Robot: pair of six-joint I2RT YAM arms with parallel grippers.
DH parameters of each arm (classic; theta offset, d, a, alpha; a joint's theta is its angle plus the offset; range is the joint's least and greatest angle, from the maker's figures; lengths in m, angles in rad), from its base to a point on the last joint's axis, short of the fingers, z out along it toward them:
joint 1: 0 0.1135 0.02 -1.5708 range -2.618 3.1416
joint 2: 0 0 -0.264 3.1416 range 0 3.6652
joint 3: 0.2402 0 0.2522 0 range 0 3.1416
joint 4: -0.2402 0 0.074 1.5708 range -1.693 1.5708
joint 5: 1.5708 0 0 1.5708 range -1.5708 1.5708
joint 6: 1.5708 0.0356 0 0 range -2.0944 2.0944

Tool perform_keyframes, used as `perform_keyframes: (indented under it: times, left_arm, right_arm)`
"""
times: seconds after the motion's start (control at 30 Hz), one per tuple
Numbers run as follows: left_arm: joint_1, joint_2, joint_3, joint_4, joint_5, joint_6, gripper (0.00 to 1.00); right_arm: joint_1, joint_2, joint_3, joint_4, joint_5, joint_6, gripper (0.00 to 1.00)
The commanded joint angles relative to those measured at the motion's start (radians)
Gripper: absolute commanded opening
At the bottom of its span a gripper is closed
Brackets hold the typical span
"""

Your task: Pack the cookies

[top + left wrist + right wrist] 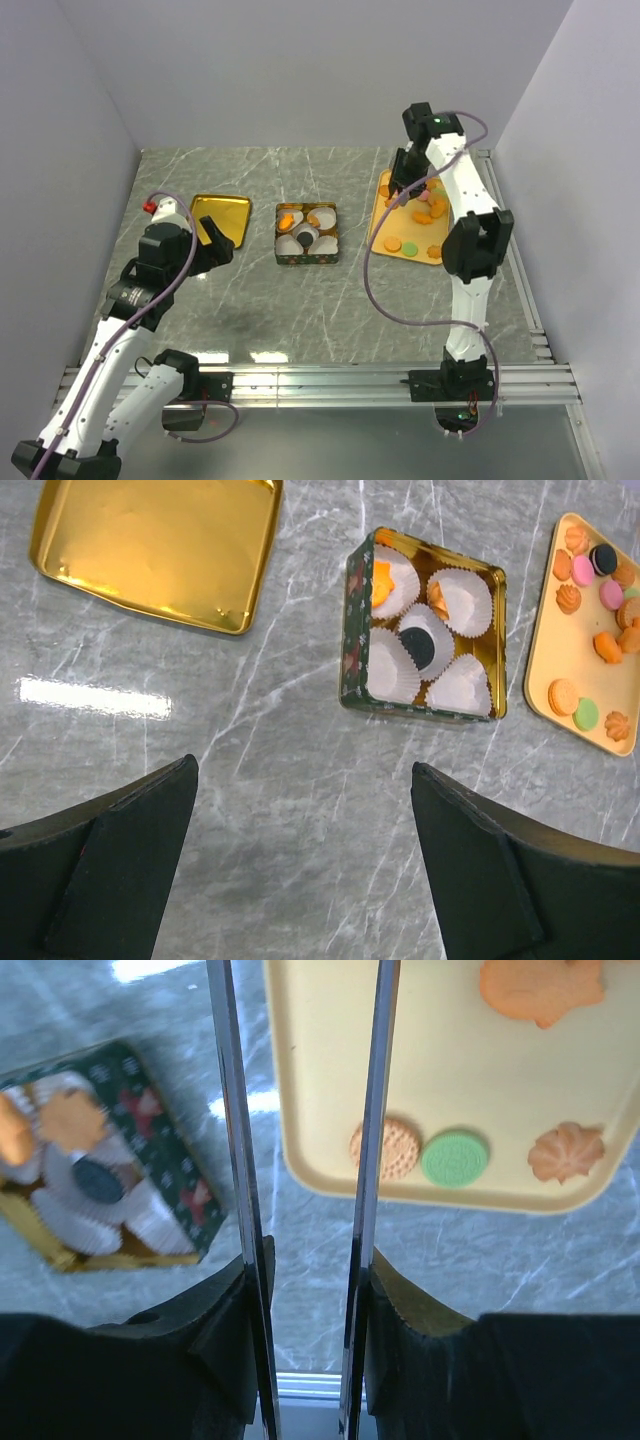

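Observation:
The cookies [425,213] lie loose on a yellow tray [383,215] at the right, mostly orange with a few pink, green and dark ones. A square green tin [307,258] holds white paper cups; two far cups hold orange cookies [381,581] and the middle cup a dark one [418,645]. My right gripper [403,197] hovers over the tray's left edge, its thin metal blades [368,1110] holding a cookie between them; an orange round cookie [388,1148] and a green one [455,1157] lie just beside it. My left gripper [220,247] is open and empty over bare table, left of the tin.
A gold lid [222,212] lies flat left of the tin and also shows in the left wrist view [150,545]. The tin [352,650] and tray [548,660] lie ahead of the left gripper [303,767]. Grey walls close in left, back and right.

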Motion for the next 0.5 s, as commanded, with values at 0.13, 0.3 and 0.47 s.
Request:
perform_keyframes:
  times: [0.13,0.3,0.47]
  left_arm:
    - [-0.04,0.022,0.005,0.018,0.01,0.003,0.93]
    - [-0.058,0.034,0.009,0.015,0.005,0.001,0.92]
    - [-0.073,0.039,0.009,0.012,0.0,-0.004,0.91]
  right_arm:
    - [0.018,-0.286,-0.137,-0.016,-0.095,0.025,0.33]
    - [0.101,-0.442,-0.343,0.09,-0.18,0.046,0.32]
    - [0.326,-0.528,-0.489,0.2,-0.224,0.137,0.32]
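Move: The cookie box with its paper cups lies about 21 cm to the left of the right hand, 8 cm back and 13 cm below. The cookie tray is centred almost under that hand, some 5 cm to its right and 15 cm down; its round beige cookie lies straight back about 10 cm, the green one 4 cm to the right of that. From the left hand the box is roughly 10 cm ahead, 19 cm right, 20 cm below. Right hand, still gripping the tongs, rises about 7 cm, sweeps back some 12, then left towards the box. ##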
